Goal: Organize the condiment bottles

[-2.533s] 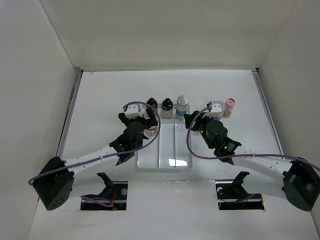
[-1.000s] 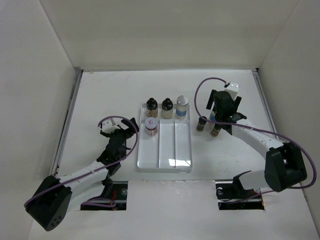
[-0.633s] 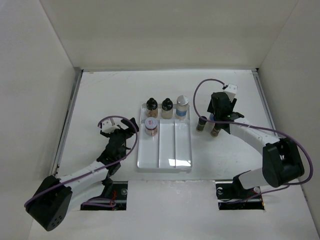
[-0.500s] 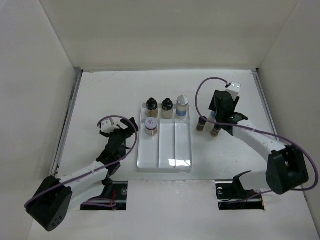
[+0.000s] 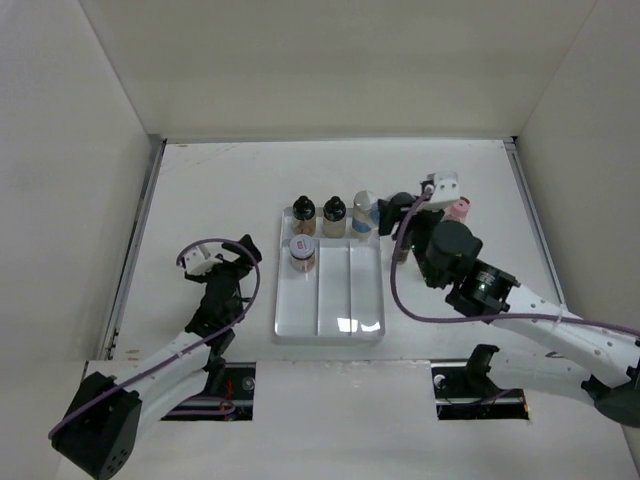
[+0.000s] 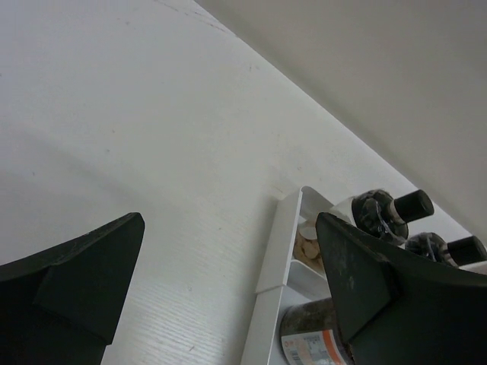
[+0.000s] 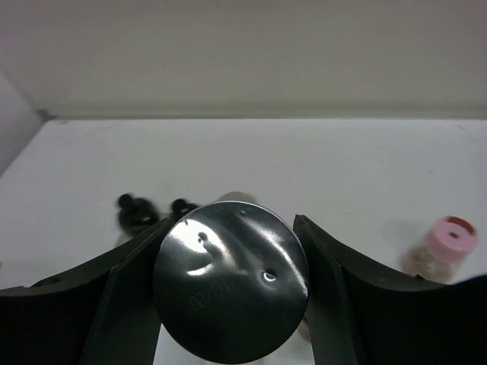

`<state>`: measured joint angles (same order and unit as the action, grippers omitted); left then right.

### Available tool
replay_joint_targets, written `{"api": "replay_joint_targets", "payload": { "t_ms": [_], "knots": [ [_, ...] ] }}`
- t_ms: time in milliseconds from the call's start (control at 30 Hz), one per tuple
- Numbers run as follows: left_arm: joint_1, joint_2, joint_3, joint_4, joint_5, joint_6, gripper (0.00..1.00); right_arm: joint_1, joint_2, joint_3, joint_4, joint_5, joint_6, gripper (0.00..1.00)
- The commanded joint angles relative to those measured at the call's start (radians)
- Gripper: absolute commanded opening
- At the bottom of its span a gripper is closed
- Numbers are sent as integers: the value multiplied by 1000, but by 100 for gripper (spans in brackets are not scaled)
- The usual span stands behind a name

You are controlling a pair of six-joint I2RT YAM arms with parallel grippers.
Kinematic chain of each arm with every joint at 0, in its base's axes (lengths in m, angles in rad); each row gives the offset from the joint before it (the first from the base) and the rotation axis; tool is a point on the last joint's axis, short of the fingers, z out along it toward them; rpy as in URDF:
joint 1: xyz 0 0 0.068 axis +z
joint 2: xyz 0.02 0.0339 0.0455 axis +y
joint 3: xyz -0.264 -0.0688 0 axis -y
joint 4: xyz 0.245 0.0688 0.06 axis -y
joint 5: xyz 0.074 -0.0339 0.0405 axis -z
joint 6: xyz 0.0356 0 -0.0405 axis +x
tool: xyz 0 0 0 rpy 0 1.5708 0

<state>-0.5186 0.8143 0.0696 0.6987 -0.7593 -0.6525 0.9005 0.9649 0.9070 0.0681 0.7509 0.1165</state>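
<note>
My right gripper (image 5: pixel 396 214) is shut on a condiment bottle with a shiny black lid (image 7: pixel 230 281), held beside the back right corner of the white tray (image 5: pixel 330 325). Two black-capped bottles (image 5: pixel 304 213) (image 5: pixel 334 213) and a silver-capped one (image 5: pixel 364 207) stand along the tray's back. A red-labelled jar (image 5: pixel 301 252) stands in the tray's left compartment. A pink-capped jar (image 5: pixel 460 210) stands on the table to the right. My left gripper (image 5: pixel 232 258) is open and holds nothing, left of the tray (image 6: pixel 278 258), apart from it.
White walls close in the table on three sides. The right arm (image 5: pixel 480 285) lies across the table right of the tray and hides what is under it. The left arm (image 5: pixel 200 320) stretches along the near left.
The right gripper closed on a black-lidded bottle and swung left toward the tray's back right corner. The left gripper drew back slightly toward the near left and opened wider.
</note>
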Motion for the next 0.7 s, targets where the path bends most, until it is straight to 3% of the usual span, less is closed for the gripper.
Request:
{"api": "replay_joint_targets", "payload": {
  "t_ms": [0, 300, 667],
  "knots": [
    [15, -21, -13, 33, -31, -41, 100, 125, 50, 95, 58, -105, -43, 50],
    [36, -136, -57, 18, -52, -70, 100, 257, 302, 136, 156, -364, 74, 49],
    [58, -89, -50, 24, -29, -81, 100, 340, 534, 107, 234, -357, 115, 49]
  ]
}}
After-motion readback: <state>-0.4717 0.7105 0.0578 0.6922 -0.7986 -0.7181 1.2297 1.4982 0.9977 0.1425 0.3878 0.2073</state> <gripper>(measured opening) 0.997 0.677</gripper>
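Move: The right hand holds a silver-lidded bottle high up; the free near part of the tray's left column lies about 22 cm left, 7 cm back and 30 cm below. The white-lidded jar stands in that column some 21 cm left and 2 cm ahead, the other silver-lidded bottle about 6 cm left and 11 cm ahead, the nearer black-capped bottle 13 cm left and 10 cm ahead, all roughly 25 cm lower. From the left hand, that free spot is about 18 cm right, 6 cm back and 10 cm down. Leftward in a fast sweep of some 23 cm across the tray, the right arm carries its bottle towards the left column, drawing back all the way and, after a nearly level start, sinking about 15 cm. The hand swings counter-clockwise and tips nose-down while the fingers keep their grip. The open left hand eases left and up a little, then dips slightly. ##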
